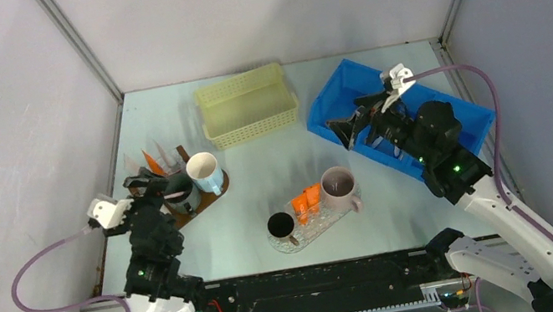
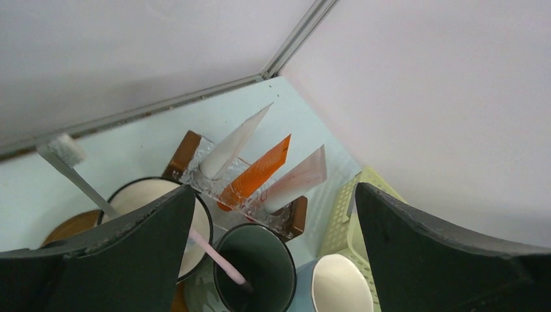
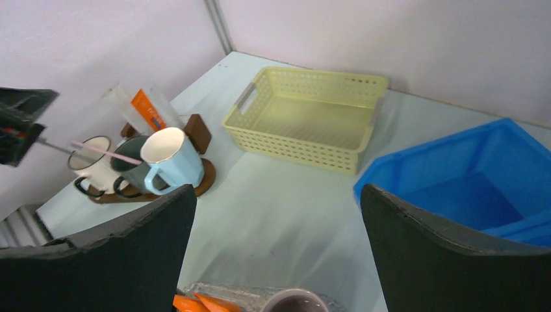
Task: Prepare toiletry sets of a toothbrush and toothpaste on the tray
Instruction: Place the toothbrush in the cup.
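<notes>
My left gripper (image 2: 273, 195) (image 1: 144, 183) hangs open over a dark green mug (image 2: 255, 266). A pale pink toothbrush (image 2: 217, 257) (image 3: 107, 153) leans in that mug, free of both fingers. In the white mug (image 2: 162, 214) beside it stands a white toothbrush (image 2: 65, 153). Behind the mugs a clear holder carries a white tube (image 2: 234, 140), an orange tube (image 2: 256, 172) and a pinkish tube (image 2: 295, 179). Two orange tubes (image 1: 306, 200) lie on the clear tray (image 1: 327, 222) at mid-table, between a black mug (image 1: 280, 225) and a mauve mug (image 1: 338, 186). My right gripper (image 3: 278, 192) (image 1: 349, 128) is open and holds nothing, above the table beyond the tray.
A brown wooden board (image 1: 208, 199) carries the left group of mugs, including a light blue mug (image 1: 205, 172). A yellow slotted basket (image 1: 248, 106) stands at the back. A blue bin (image 1: 402, 114) sits at the right, under my right arm. Walls close in on three sides.
</notes>
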Available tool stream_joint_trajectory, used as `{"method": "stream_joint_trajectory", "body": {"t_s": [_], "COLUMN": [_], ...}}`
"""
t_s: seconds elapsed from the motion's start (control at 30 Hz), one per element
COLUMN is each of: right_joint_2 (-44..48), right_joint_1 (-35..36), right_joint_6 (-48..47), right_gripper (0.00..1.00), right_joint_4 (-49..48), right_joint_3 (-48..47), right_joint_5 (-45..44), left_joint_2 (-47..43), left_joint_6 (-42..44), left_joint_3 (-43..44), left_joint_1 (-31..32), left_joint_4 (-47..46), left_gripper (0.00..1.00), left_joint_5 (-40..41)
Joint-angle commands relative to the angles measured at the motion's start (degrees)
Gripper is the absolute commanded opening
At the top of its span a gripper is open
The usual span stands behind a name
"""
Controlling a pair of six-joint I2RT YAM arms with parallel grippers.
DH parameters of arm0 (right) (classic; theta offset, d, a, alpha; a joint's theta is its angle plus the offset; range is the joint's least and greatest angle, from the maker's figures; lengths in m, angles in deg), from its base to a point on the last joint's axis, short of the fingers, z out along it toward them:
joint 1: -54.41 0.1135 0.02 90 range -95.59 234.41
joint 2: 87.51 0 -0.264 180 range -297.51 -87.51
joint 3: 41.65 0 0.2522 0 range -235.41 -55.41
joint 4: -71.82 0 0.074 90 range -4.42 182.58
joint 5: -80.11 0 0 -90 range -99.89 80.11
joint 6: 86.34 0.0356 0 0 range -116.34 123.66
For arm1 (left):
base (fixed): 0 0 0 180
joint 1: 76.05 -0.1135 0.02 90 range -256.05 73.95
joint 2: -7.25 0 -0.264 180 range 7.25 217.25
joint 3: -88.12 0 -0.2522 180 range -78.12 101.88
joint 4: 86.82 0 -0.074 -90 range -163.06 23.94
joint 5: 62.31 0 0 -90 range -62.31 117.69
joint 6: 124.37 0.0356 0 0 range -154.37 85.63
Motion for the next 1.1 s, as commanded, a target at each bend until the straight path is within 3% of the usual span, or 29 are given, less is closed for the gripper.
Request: {"method": "stream_joint_trajectory", "body": {"t_s": [0.0, 0.33, 0.5, 0.7, 1.07], "right_joint_2": [1.3, -2.2, -5.4, -13.6, -33.2], "right_joint_1": [-1.3, -11.8, -15.2, -18.4, -19.4], "right_joint_6": [0.5, 11.4, 16.1, 20.7, 30.4], "right_gripper": [0.99, 0.99, 0.96, 0.86, 0.75], "right_joint_4": [0.2, 9.0, 14.9, 25.0, 33.7], "right_joint_3": [0.0, -1.7, -4.0, -9.1, -18.8], "right_joint_5": [-6.3, -11.6, -18.8, -24.8, -31.5], "left_joint_2": [0.4, 2.4, 4.7, 7.2, 9.6], "left_joint_6": [4.8, 20.9, 26.2, 25.5, 21.0], "left_joint_3": [7.2, 19.3, 23.5, 24.9, 22.8], "left_joint_1": [-0.2, -0.2, -0.3, -0.2, -0.3], "left_joint_4": [8.4, 9.6, 9.9, 11.0, 10.7], "left_gripper": [1.00, 1.00, 1.00, 1.00, 1.00], "left_joint_5": [1.3, -4.3, -13.1, -22.8, -36.4]}}
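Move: The green cup, with the pink toothbrush already in it, lies about 4 cm ahead of my empty left hand, 1 cm right and 19 cm below. The blue cup is 9 cm ahead, 6 right; the white cup level, some 8 left. From my right hand, the toothbrushes in the blue bin are about 10 cm ahead, 17 right and 32 below. The bin's empty compartment is 22 ahead, 5 right; the pink cup 5 back, 3 left. My left hand, fingers still wide open, climbs away from the green cup about 11 cm, easing back a little, then swings right and slightly forward while the wrist turns clockwise and rolls its left side up. Meanwhile my right hand sweeps some 16 cm right and as far down, also forward, to above the toothbrushes, tipping down and turning clockwise, fingers narrowing by about a quarter, touching nothing. ##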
